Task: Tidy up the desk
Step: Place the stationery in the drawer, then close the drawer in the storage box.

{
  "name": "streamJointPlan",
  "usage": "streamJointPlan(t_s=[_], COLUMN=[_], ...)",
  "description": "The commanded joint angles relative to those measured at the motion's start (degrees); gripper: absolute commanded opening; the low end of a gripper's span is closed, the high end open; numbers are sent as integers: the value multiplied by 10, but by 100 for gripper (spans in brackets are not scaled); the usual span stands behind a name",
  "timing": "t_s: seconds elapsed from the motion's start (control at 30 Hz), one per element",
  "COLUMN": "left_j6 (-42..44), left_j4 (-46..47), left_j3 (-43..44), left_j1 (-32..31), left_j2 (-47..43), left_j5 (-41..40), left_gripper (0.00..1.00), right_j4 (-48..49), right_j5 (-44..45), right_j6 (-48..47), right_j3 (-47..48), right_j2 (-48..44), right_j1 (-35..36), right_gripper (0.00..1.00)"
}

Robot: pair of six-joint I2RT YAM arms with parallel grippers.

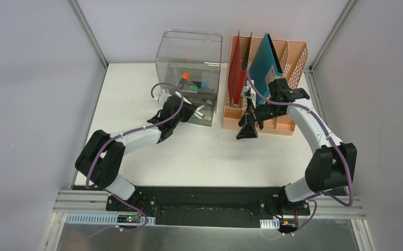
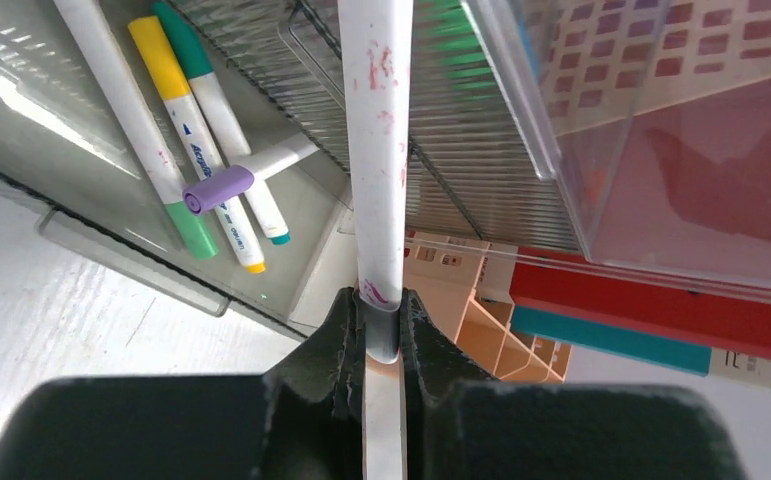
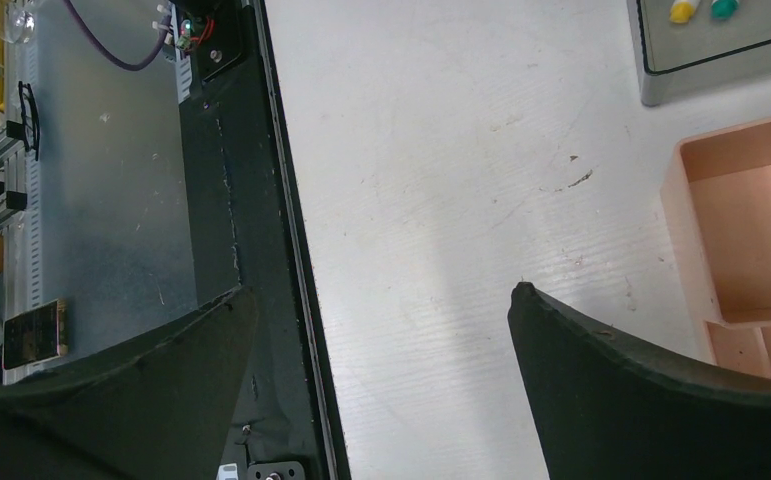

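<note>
The desk (image 1: 199, 157) is a white tabletop. My left gripper (image 2: 382, 310) is shut on a white marker (image 2: 376, 150) stained with pink, whose barrel points over the open drawer (image 2: 291, 270) of the clear drawer box (image 1: 188, 57). Inside that drawer lie several markers (image 2: 211, 190), with green, yellow, teal and purple caps. In the top view the left gripper (image 1: 191, 112) sits at the drawer's front. My right gripper (image 1: 248, 128) hangs open and empty over the desk in front of the peach file rack (image 1: 293, 57). In the right wrist view its jaws (image 3: 383, 295) stand wide apart over bare tabletop.
A red folder (image 1: 237, 73) and a teal folder (image 1: 264, 60) stand upright in the rack. The rack's front compartments (image 3: 751, 230) lie just right of the right gripper. Grey walls and aluminium rails bound the desk, and a black base strip (image 3: 231, 200) runs along its near edge.
</note>
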Motion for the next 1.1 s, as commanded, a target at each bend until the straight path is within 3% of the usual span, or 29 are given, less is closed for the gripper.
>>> streamJointPlan(t_s=[0.0,0.03,0.3,0.7,0.8,1.07], left_j6=[-36,-36,-46,-6,30,81], left_j4=[-2,-3,10,38,106,451], left_j3=[44,51,69,19,-21,-184], left_j1=[7,9,16,21,23,29], left_j2=[34,41,70,2,-25,-44], left_j5=[45,47,60,88,117,138], left_gripper=[6,13,37,47,47,53], right_j4=[20,21,21,22,22,22], right_j5=[-2,-1,2,8,10,12], right_j6=[-2,-2,-4,-6,-7,-9], right_j3=[-2,-3,-5,-6,-6,-6], right_j2=[-30,-31,-30,-30,-30,-30], right_j1=[2,2,2,2,2,2], right_gripper=[100,100,100,100,100,100])
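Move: The white marker pinched at its grey end in the left hand is going into the open bottom drawer, whose middle is about 3 cm ahead, 3 cm left and 6 cm below. The markers already in it lie some 2 cm ahead, 2 cm left and 8 cm down. The orange highlighter in the tier above is about 9 cm ahead, 4 cm left, 2 cm higher. From the right hand, the drawer is roughly 11 cm ahead, 18 cm left, 12 cm below. The left hand lets go of the white marker at the drawer, its fingers opening to about half as it eases some 3 cm right, down and forward. After a near pause, it backs out about 4 cm towards the base and 4 cm up, the fingertips tilting up by some 15 degrees and swinging slightly clockwise. ##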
